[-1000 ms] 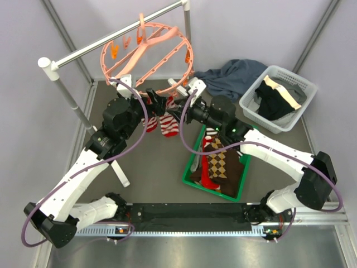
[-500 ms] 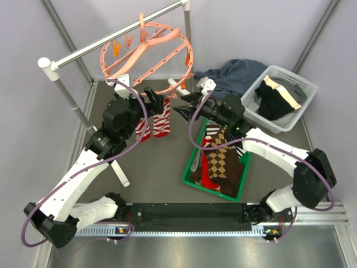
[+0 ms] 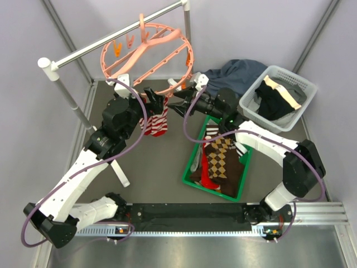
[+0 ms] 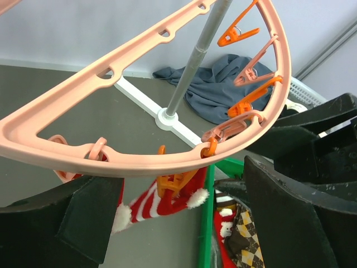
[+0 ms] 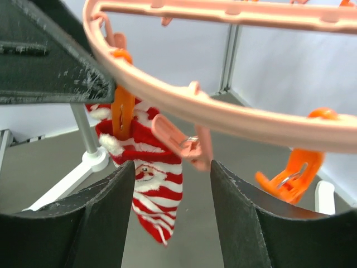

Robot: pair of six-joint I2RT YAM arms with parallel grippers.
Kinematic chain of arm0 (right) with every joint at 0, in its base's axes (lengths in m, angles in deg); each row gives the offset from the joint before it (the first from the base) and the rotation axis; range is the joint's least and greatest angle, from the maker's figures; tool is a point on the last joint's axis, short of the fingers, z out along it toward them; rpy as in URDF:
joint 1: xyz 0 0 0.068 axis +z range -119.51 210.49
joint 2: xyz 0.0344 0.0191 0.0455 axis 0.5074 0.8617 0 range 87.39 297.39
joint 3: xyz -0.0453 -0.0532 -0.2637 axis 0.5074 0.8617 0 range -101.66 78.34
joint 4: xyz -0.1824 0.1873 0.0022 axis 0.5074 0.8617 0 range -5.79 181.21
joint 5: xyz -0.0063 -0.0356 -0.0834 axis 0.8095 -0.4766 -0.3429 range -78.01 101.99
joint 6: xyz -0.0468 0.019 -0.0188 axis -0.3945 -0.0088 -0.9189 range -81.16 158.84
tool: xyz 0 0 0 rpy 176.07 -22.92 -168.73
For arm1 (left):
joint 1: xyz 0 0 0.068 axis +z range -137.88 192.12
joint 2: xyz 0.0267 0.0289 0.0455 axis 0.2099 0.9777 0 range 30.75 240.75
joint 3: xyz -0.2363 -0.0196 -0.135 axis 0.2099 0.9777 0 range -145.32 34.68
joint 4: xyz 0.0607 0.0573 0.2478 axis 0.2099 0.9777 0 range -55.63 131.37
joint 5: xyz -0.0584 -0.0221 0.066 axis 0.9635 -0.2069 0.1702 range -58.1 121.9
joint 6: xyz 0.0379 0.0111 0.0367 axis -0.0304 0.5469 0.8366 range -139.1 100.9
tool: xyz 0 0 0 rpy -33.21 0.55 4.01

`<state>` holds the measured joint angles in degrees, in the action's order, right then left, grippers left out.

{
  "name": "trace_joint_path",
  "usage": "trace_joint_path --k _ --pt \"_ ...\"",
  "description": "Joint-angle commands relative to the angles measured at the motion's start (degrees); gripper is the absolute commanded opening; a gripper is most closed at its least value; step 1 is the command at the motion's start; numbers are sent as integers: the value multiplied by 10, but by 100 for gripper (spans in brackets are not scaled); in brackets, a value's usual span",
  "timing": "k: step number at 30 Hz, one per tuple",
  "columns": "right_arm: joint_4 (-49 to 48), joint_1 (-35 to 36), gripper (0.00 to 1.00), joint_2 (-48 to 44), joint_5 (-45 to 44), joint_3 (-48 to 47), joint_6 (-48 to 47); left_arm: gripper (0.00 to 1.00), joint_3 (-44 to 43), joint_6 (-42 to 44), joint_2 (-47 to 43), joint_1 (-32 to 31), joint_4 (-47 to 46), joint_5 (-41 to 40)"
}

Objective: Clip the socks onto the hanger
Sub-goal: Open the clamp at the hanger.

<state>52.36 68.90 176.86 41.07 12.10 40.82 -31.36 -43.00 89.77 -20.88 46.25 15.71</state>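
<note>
The salmon-pink hanger (image 3: 139,51) hangs by its hook from the grey rail. A red-and-white striped sock (image 3: 159,120) dangles from an orange clip (image 4: 173,183) on its near rim. My left gripper (image 3: 155,100) is wide open just under that rim (image 4: 139,156), level with the clip, and holds nothing (image 4: 178,223). My right gripper (image 3: 174,103) is open too, just right of the sock and below the ring (image 5: 251,120). The striped sock (image 5: 153,190) shows beyond its empty jaws (image 5: 173,218). Other socks, argyle (image 3: 220,153) and red, lie in the green tray (image 3: 188,167).
A pale pink clip (image 5: 184,142) and more orange clips (image 5: 290,173) hang along the ring. The rail's upright post (image 4: 192,61) stands behind it. A blue-grey cloth (image 3: 234,75) and a white basket (image 3: 248,106) of dark garments sit at the back right.
My right gripper has opened a little more and shifted only slightly by the striped sock. The sock, left on its clip, has swung slightly left. The left arm barely moved.
</note>
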Motion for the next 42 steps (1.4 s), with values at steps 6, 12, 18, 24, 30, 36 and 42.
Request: trace_joint_path --k 6,12,18,24,30,36,42 --pt "-38 -24 56 17 23 -39 5 92 -25 9 -11 3 0 -7" --pt "-37 -25 55 47 48 -63 14 92 -27 10 -17 4 4 -10" --pt "-34 -26 50 62 75 -83 18 92 -30 10 -16 4 9 -3" --pt "-25 -26 29 59 91 -84 17 92 -32 10 -12 4 10 1" --pt "-15 -26 7 33 85 -63 28 92 -35 6 -13 4 9 19" --pt "30 -4 0 -18 30 -45 8 92 -54 6 -17 4 25 25" --pt "115 45 0 -47 -77 -57 -18 92 -95 -8 -15 4 80 19"
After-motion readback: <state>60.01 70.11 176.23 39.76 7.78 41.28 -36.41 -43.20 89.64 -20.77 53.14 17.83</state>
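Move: The right hand, half open and pointing left, has the pink clip on the hanger's rim about 2 cm ahead and 2 cm left of it, roughly level. From this hand, the orange clip holding the striped sock is some 6 cm left, 2 cm back and a little higher; the empty orange clip sits about 7 cm ahead, hardly to either side, slightly lower. From the left hand, the pink clip is about 6 cm right, 3 cm ahead and 3 cm below. The right fingers pinch the empty pink clip on the hanger's rim and squeeze it firmly: the hand first eases forward about 2 cm, slides left some 1 cm around the clip while sinking slightly, then shuts. Keeping the squeeze, it draws back and up about 2 cm each. The left hand, still wide open, backs off and rises about 1 cm at the end. ##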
